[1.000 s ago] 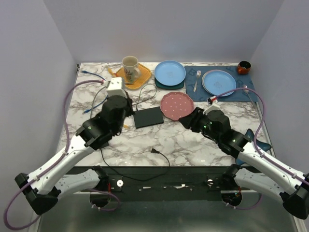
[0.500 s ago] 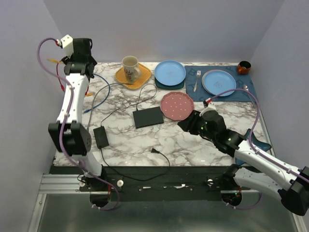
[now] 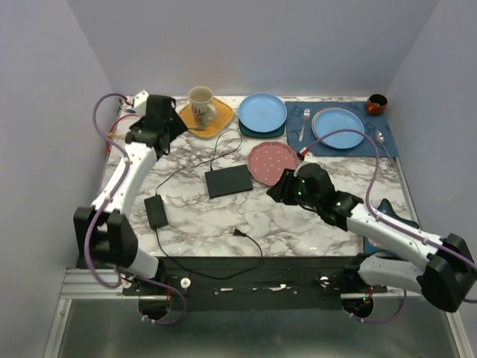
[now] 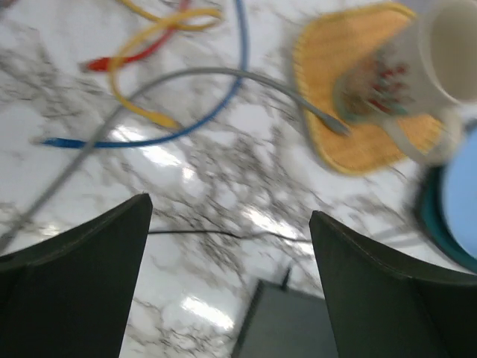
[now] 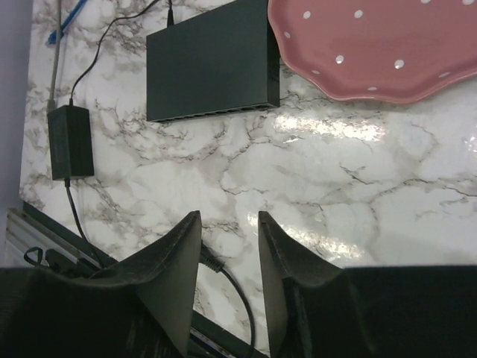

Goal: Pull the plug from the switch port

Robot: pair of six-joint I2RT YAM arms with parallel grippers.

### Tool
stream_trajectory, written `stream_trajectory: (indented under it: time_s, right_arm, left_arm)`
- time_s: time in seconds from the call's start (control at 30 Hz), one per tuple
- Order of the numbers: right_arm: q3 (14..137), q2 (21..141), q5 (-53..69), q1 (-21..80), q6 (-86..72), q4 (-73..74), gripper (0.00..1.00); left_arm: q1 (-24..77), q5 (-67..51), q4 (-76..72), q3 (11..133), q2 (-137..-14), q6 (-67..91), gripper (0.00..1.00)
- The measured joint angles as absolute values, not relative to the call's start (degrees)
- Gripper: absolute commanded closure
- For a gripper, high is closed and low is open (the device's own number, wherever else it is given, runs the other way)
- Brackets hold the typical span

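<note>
The switch (image 3: 229, 180) is a flat black box lying mid-table; it also shows in the right wrist view (image 5: 212, 63) and at the bottom of the blurred left wrist view (image 4: 287, 324). A thin black plug (image 5: 170, 15) sits in its far edge, also seen from the left wrist (image 4: 285, 277). My left gripper (image 3: 176, 125) hangs high over the back left of the table. Its jaws (image 4: 231, 216) are wide open and empty. My right gripper (image 3: 277, 190) hovers well above the table just right of the switch. Its jaws (image 5: 229, 216) are partly open with only marble between them.
A black power brick (image 3: 155, 211) lies front left, its cord running to the switch. A loose black cable end (image 3: 238, 233) lies near the front edge. The pink dotted plate (image 3: 272, 162) touches the switch's right. Mug (image 3: 201, 104) on a yellow coaster, blue plates and coloured cables (image 4: 160, 112) fill the back.
My left arm has moved away from the area beside the switch, swung to the back left and opened wide, uncovering the power brick. My right gripper has crept left and narrowed slightly.
</note>
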State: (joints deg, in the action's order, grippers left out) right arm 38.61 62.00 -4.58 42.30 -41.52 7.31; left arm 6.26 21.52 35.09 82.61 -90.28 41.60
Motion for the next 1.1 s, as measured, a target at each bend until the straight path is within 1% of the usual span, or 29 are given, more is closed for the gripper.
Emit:
stream_trajectory:
  time_s: [0.03, 0.07, 0.13, 0.23, 0.27, 0.3, 0.37, 0.43, 0.47, 0.5, 0.57, 0.63, 0.67, 0.7, 0.83, 1.1]
  right_arm:
    - [39.8, 64.3, -4.0, 42.3, -41.3, 7.1, 0.59]
    - [41.1, 66.4, -3.5, 42.3, -40.9, 7.0, 0.60]
    - [43.5, 70.0, -2.9, 42.3, -40.4, 6.8, 0.62]
    - [48.9, 75.3, -2.7, 42.3, -38.9, 6.5, 0.73]
    - [51.3, 77.5, -2.7, 42.3, -38.3, 6.3, 0.84]
    - [54.0, 80.0, -2.7, 42.3, -37.6, 6.2, 0.89]
    - [59.8, 85.4, -2.6, 42.3, -36.4, 6.0, 0.97]
    - [64.7, 90.3, -2.5, 42.3, -35.7, 5.9, 0.98]
    - [66.4, 92.4, -2.3, 42.3, -35.4, 5.9, 0.98]
    - [67.6, 94.2, -2.3, 42.3, -35.2, 5.9, 0.98]
    - [69.4, 97.4, -2.3, 42.3, -34.8, 6.2, 0.98]
    - [71.4, 100.9, -2.3, 42.3, -34.1, 7.3, 0.98]
    - [73.0, 102.7, -2.3, 42.3, -33.8, 8.1, 0.98]
    - [75.3, 104.8, -2.3, 42.3, -33.3, 9.2, 0.98]
    - [84.8, 112.9, -2.6, 42.3, -31.8, 11.7, 0.99]
    - [93.8, 121.4, -3.9, 41.4, -30.3, 15.7, 0.99]
  left_arm:
    - [9.1, 20.9, 32.9, 78.2, -85.9, 41.9, 0.11]
    - [12.3, 20.3, 29.2, 73.1, -81.4, 42.7, 0.15]
    - [18.1, 19.1, 25.1, 64.6, -73.9, 44.4, 0.16]
    - [23.1, 19.0, 21.4, 56.4, -69.6, 46.9, 0.21]
    - [24.3, 19.4, 20.8, 54.4, -69.2, 47.5, 0.31]
    - [25.7, 19.8, 20.2, 52.4, -68.9, 48.4, 0.39]
    - [28.2, 20.9, 19.5, 48.5, -68.2, 50.9, 0.61]
    - [29.4, 22.0, 19.5, 45.3, -67.5, 53.6, 0.72]
    - [29.5, 22.5, 19.7, 44.5, -67.4, 54.2, 0.79]
    - [29.4, 23.2, 19.9, 43.9, -67.4, 55.1, 0.81]
    - [29.1, 24.0, 20.0, 43.6, -68.0, 56.6, 0.91]
    - [29.1, 24.2, 19.9, 43.9, -69.1, 57.3, 0.95]
    - [29.1, 24.2, 19.9, 44.2, -70.2, 57.8, 0.99]
    - [29.1, 24.1, 19.9, 44.3, -71.1, 58.2, 0.99]
    - [29.1, 22.9, 19.5, 43.2, -73.4, 60.1, 1.00]
    - [29.1, 18.8, 16.6, 36.4, -74.3, 63.7, 1.00]
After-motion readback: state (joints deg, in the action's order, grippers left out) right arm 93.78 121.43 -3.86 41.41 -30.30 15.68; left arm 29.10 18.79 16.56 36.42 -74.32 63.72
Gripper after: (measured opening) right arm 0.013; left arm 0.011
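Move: The switch's middle lies about 13 cm ahead of the right hand, 14 to its left and 13 lower; from the left hand, it is roughly 10 cm back, 21 to the right and 20 lower. Its black power plug stands some 6 cm farther out and 6 left of the switch's middle. The pink plate lies around 20 cm straight ahead of the right hand; the power brick is about 21 cm back and 3 left of the left hand. Both hands shut and converge on the switch, left sinking back-right about 25 cm, right reaching forward-left about 20. ##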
